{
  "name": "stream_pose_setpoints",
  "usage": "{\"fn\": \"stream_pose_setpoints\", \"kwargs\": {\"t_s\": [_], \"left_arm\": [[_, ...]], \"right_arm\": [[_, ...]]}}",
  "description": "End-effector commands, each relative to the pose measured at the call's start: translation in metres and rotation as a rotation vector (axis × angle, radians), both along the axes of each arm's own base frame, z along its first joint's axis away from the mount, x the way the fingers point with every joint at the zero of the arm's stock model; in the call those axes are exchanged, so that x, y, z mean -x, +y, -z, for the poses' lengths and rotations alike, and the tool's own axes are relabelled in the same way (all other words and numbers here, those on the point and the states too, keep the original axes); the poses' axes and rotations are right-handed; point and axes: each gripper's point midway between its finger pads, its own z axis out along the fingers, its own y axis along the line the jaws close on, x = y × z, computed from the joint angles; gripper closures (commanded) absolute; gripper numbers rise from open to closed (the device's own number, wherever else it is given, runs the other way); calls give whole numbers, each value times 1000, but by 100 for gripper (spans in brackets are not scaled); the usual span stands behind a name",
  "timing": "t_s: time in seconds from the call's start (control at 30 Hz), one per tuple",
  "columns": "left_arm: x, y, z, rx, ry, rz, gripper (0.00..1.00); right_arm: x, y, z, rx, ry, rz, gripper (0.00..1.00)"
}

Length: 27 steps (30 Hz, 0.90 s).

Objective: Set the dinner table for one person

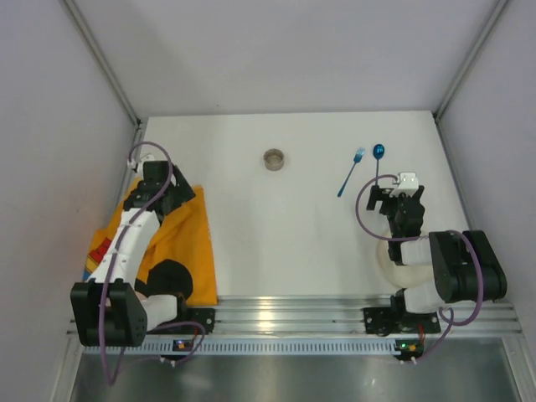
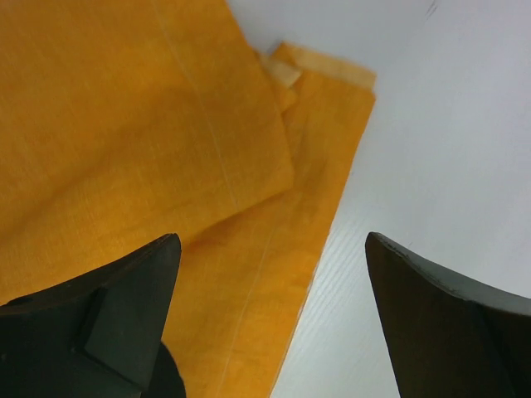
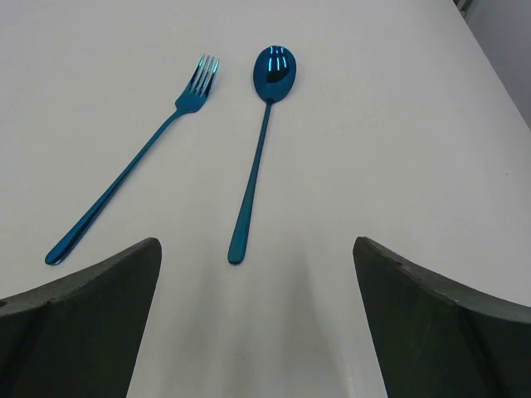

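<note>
The white dinner table (image 1: 293, 234) holds a blue fork (image 1: 350, 172) and a blue spoon (image 1: 378, 155) at the far right, lying side by side. They also show in the right wrist view, fork (image 3: 133, 195) and spoon (image 3: 259, 149). My right gripper (image 1: 390, 191) is open and empty (image 3: 255, 243), just short of the spoon's handle end. An orange placemat (image 1: 188, 243) lies folded at the near left. My left gripper (image 1: 177, 194) is open and empty (image 2: 272, 240) over the placemat's (image 2: 149, 141) right edge.
A small round grey cup (image 1: 274, 159) stands at the far middle. A pale round plate (image 1: 388, 260) lies partly hidden under my right arm. Grey walls close in the table on the left, right and back.
</note>
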Motion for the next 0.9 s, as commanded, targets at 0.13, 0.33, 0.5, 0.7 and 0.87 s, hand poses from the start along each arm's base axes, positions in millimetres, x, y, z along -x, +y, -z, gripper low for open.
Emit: {"fn": "stream_pose_setpoints", "kwargs": {"t_s": [0.13, 0.33, 0.5, 0.7, 0.87], "left_arm": [[42, -29, 60, 124, 275, 111, 1], [50, -35, 91, 147, 376, 136, 1], [47, -57, 110, 109, 419, 219, 1], [42, -60, 141, 64, 524, 214, 12], [54, -46, 167, 5, 624, 168, 45]], "right_arm": [[-12, -2, -28, -14, -97, 1, 0], [-12, -2, -28, -14, -97, 2, 0], [-12, -2, -28, -14, -97, 1, 0], [-12, -2, -28, -14, -97, -1, 0], [-12, -2, -27, -14, -96, 1, 0]]}}
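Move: Below the left hand, the right edge of the orange cloth, where the fingers will close, lies about 15 cm down, some 6 cm to its right and 5 cm back. The cup stands roughly 13 cm ahead and 27 cm to the right; a red-and-blue patch by the cloth's left side lies some 14 cm back and 22 cm left. From the idle right hand, that cloth edge is about 58 cm left and 9 cm back. Dropping about 14 cm onto the orange cloth's right edge, the left hand also draws back some 5 cm and shifts about 6 cm right, its fingers tipping roughly 30 degrees further towards the table. Near the bottom the sinking stops and the wide-open fingers start to close, gathering the fabric between their tips. ##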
